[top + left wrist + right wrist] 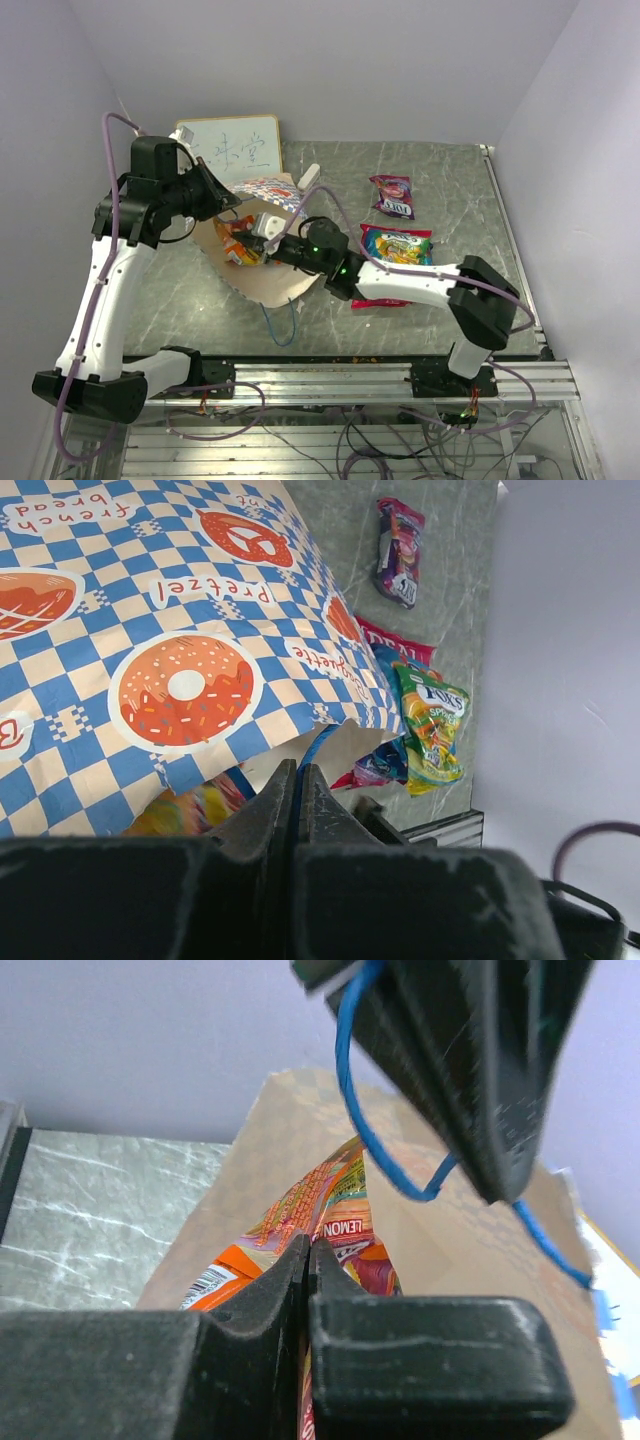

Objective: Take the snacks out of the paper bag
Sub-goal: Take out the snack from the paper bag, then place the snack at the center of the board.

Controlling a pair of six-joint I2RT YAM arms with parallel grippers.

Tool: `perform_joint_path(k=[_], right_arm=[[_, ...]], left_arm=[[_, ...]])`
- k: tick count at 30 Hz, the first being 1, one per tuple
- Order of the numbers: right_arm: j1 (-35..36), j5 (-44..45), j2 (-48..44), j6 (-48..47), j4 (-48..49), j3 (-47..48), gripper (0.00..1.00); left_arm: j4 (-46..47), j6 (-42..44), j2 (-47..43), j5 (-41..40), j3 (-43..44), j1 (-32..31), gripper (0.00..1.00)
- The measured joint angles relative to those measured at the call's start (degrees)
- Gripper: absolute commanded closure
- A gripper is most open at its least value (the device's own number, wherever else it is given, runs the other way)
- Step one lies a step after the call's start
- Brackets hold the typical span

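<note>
The paper bag point(262, 282) lies on its side with its mouth open, and its checked side point(180, 630) fills the left wrist view. My left gripper point(226, 201) is shut on the bag's blue cord handle point(312, 748) and holds the bag's upper edge up. My right gripper point(262, 250) reaches into the bag's mouth and is shut on an orange snack packet point(335, 1205), which also shows in the top view point(233, 246). On the table to the right lie a purple-pink packet point(392, 195), a green-yellow packet point(397, 245) and a pink-red packet point(378, 302), the last partly under my right arm.
A white framed writing board point(235, 145) leans at the back left. A small white oblong block point(308, 177) lies behind the bag. The second blue handle point(283, 325) trails toward the near edge. Walls close in the left, back and right sides.
</note>
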Motion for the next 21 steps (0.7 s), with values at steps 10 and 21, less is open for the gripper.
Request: perform_joint_path(k=[10, 21], right_arm=[[-0.02, -2.49, -16.17, 1.84, -10.08, -3.58, 1.00], [-1.77, 7.67, -31.19, -2.99, -24.46, -2.69, 1.00]], left_arm=[[2.86, -1.44, 1.11, -2.51, 0.07, 0.02, 0.93], [5.51, -2.43, 2.14, -4.48, -2.08, 0.13, 0.93]])
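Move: The right hand already grips the orange snack in the mouth of the paper bag, whose middle lies about 5 cm ahead, 3 cm to its right and some 14 cm below. The snack pile on the open table, where this one seems bound, is some 36 cm to its right, 3 cm ahead and 25 cm lower; the purple snack lies about 20 cm farther out than the pile and 2 cm farther right. From the left hand, the pile is about 38 cm to the right, roughly level fore and aft, 30 cm down. The right hand keeps its pinch on the orange snack and draws it up and to the right out of the paper bag's mouth, about 13 cm each way, easing back some 5 cm at first, then swinging forward again with a slight clockwise turn at the end, over towards the snack pile. The left hand stays shut on the blue handle, holding the bag open while it drifts about 3 cm forward. ##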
